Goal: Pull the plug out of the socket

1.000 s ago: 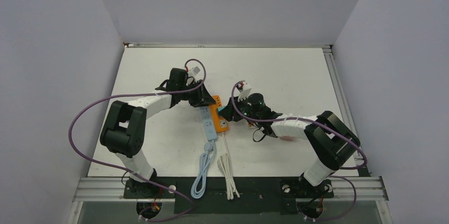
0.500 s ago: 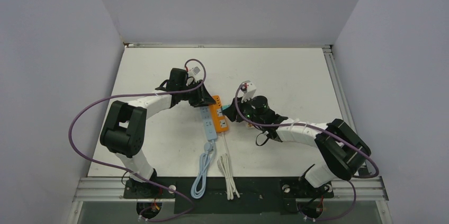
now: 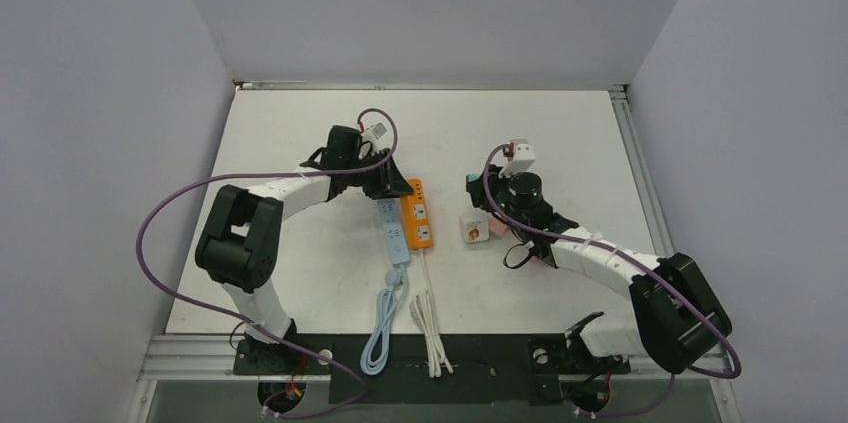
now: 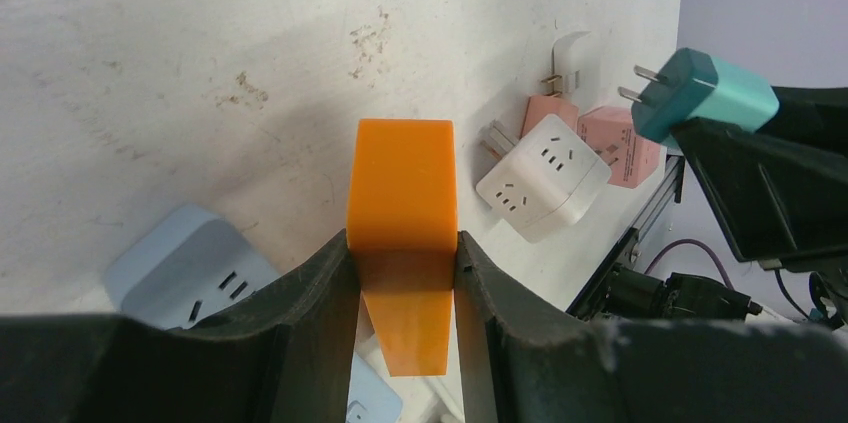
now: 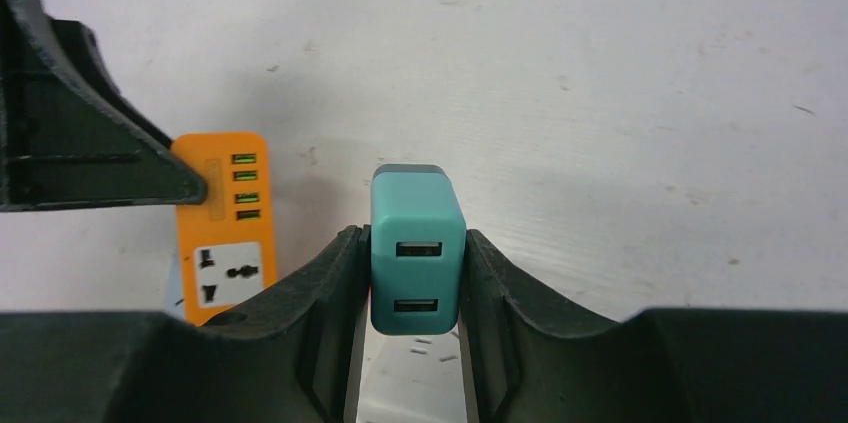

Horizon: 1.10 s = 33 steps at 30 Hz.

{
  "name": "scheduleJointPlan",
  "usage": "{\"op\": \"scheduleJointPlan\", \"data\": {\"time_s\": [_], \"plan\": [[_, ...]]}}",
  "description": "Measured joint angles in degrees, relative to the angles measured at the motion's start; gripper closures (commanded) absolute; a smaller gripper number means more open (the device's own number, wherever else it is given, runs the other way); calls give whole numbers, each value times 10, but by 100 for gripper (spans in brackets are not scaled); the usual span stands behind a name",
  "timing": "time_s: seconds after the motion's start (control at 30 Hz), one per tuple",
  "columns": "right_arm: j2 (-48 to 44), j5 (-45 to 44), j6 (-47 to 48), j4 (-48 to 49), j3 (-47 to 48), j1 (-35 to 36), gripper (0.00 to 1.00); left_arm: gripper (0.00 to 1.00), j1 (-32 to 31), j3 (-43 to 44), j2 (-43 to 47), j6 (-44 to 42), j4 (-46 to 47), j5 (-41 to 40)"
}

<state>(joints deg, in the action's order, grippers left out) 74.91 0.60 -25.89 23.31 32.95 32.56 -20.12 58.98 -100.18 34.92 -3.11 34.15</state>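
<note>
The orange power strip (image 3: 415, 215) lies mid-table; my left gripper (image 3: 388, 183) is shut on its far end, seen between the pads in the left wrist view (image 4: 402, 205). My right gripper (image 3: 477, 190) is shut on the teal USB plug (image 5: 417, 243) and holds it above the table, right of the strip and apart from it. The plug's bare prongs show in the left wrist view (image 4: 703, 93). The strip's socket face (image 5: 222, 231) shows nothing plugged in.
A pale blue power strip (image 3: 394, 233) lies against the orange one's left side, both cables running to the near edge. A white adapter (image 3: 472, 229) and pink adapters (image 3: 496, 227) lie under my right wrist.
My right gripper has moved right and away from the orange strip with the teal plug in it; the plug has come out of the socket. The left gripper stays on the strip.
</note>
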Motion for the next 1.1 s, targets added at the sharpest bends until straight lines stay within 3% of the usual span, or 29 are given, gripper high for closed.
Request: {"op": "scheduleJointPlan", "data": {"time_s": [0.3,0.5,0.8,0.9,1.1], "plan": [[46,-1,-30,-46,0,-73,92,99,-50,75,-81,0,23,3],[87,18,-42,-65,2,-89,79,71,-54,80,-92,3,20,-4],[102,33,-56,-75,4,-106,35,29,-54,89,-101,-41,-32,-63],[101,35,-57,-75,4,-109,20,22,-54,93,-101,-52,-46,-76],[92,34,-57,-76,4,-112,1,12,-54,100,-91,-77,-54,-104]]}}
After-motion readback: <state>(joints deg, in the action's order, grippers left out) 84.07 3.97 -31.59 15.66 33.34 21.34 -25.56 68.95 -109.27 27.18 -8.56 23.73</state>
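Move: The right hand holds the pulled-off teal plug; its bare spot lies about 1 cm ahead, 6 right and 9 below, with the pink plug 4 back, 6 right and the white plug 4 back, 2 right, both some 10 below. The left hand grips the orange strip's far end; its landing place is about 1 ahead, 5 right, 4 below, with the blue strip 5 back, 4 left, 5 below. The right hand carries the teal plug away from the orange strip, some 6 cm right and 9 cm down, tipping the fingers about 20 degrees further down, then opens wide beside the pink plug. Meanwhile the left hand swings the strip about 5 cm right, away from the blue strip, then sinks, opens and drifts back left around 3 cm, letting go. ##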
